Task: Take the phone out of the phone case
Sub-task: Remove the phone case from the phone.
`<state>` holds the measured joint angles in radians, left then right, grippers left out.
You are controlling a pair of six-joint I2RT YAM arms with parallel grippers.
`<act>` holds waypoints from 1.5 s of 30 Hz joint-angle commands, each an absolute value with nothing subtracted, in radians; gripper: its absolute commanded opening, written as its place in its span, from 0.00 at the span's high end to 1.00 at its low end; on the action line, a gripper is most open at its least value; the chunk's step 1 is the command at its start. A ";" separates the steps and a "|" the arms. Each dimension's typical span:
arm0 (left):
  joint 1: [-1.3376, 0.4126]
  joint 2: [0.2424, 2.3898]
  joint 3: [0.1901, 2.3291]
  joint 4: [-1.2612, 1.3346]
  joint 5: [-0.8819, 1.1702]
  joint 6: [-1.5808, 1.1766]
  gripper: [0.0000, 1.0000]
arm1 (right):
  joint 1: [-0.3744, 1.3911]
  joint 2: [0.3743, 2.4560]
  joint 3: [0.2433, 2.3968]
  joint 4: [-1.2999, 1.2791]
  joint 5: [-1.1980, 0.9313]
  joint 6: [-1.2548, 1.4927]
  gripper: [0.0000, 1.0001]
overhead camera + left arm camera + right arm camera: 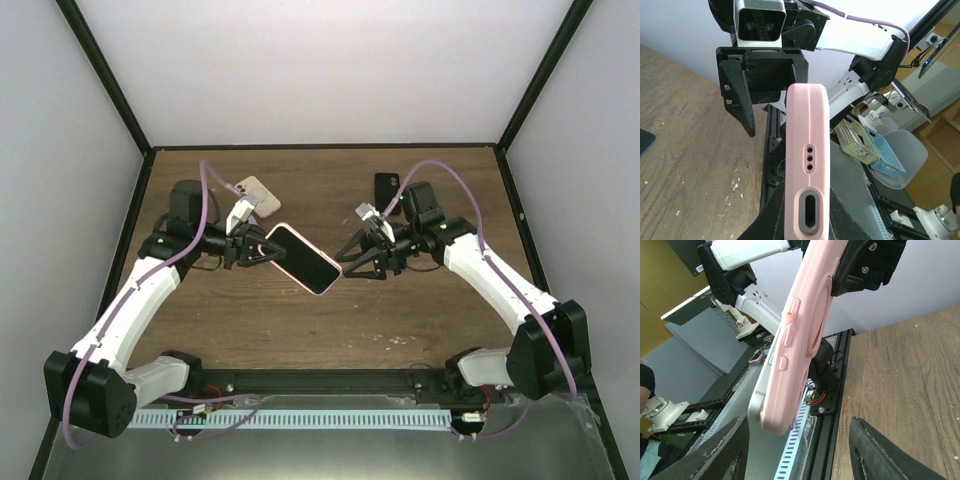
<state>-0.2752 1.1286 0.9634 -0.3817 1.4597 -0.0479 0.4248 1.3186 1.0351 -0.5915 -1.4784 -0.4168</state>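
Note:
A pink phone case (303, 259) with the phone inside hangs above the table's middle, held slantwise. My left gripper (262, 248) is shut on its far-left end; in the left wrist view the case (807, 150) shows end-on, rising from between the jaws of that gripper (807, 222). My right gripper (352, 262) stands open just off the case's lower right end. In the right wrist view the case (797, 335) hangs above the open right gripper (797, 427), untouched by either finger. The phone's silver edge (756, 405) shows beside the case's lower corner.
A beige case or phone (258, 196) lies on the wooden table (400, 320) behind the left gripper. A black phone (387, 187) lies at the back, behind the right arm. Black frame posts and white walls enclose the table on three sides.

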 commanded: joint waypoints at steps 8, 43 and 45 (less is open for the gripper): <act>-0.293 1.120 0.966 -0.339 1.520 -0.038 1.00 | 0.439 1.320 1.059 -0.502 -1.396 -0.322 0.59; -0.365 1.167 0.988 -0.478 1.430 0.079 1.00 | 0.540 1.427 1.102 -0.351 -1.203 -0.179 0.80; -0.404 1.195 1.021 -0.592 1.381 0.191 1.00 | 0.552 1.437 1.125 -0.383 -1.199 -0.200 0.80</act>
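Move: The pink phone case, still around its phone and held at its other end by the left hand, has its middle about 8 cm left of the right hand, 1 cm ahead and 1 cm above; its free corner is right at the open fingertips. From the left hand that middle is some 7 cm right, 2 cm back and 1 cm below. A bare phone lies roughly 18 cm ahead, 14 cm right and 28 cm below the right hand; a black case lies some 14 cm beyond that phone. Right fingers close on the pink case's free corner, pulling about 5 cm left, down and forward against left's hold. ##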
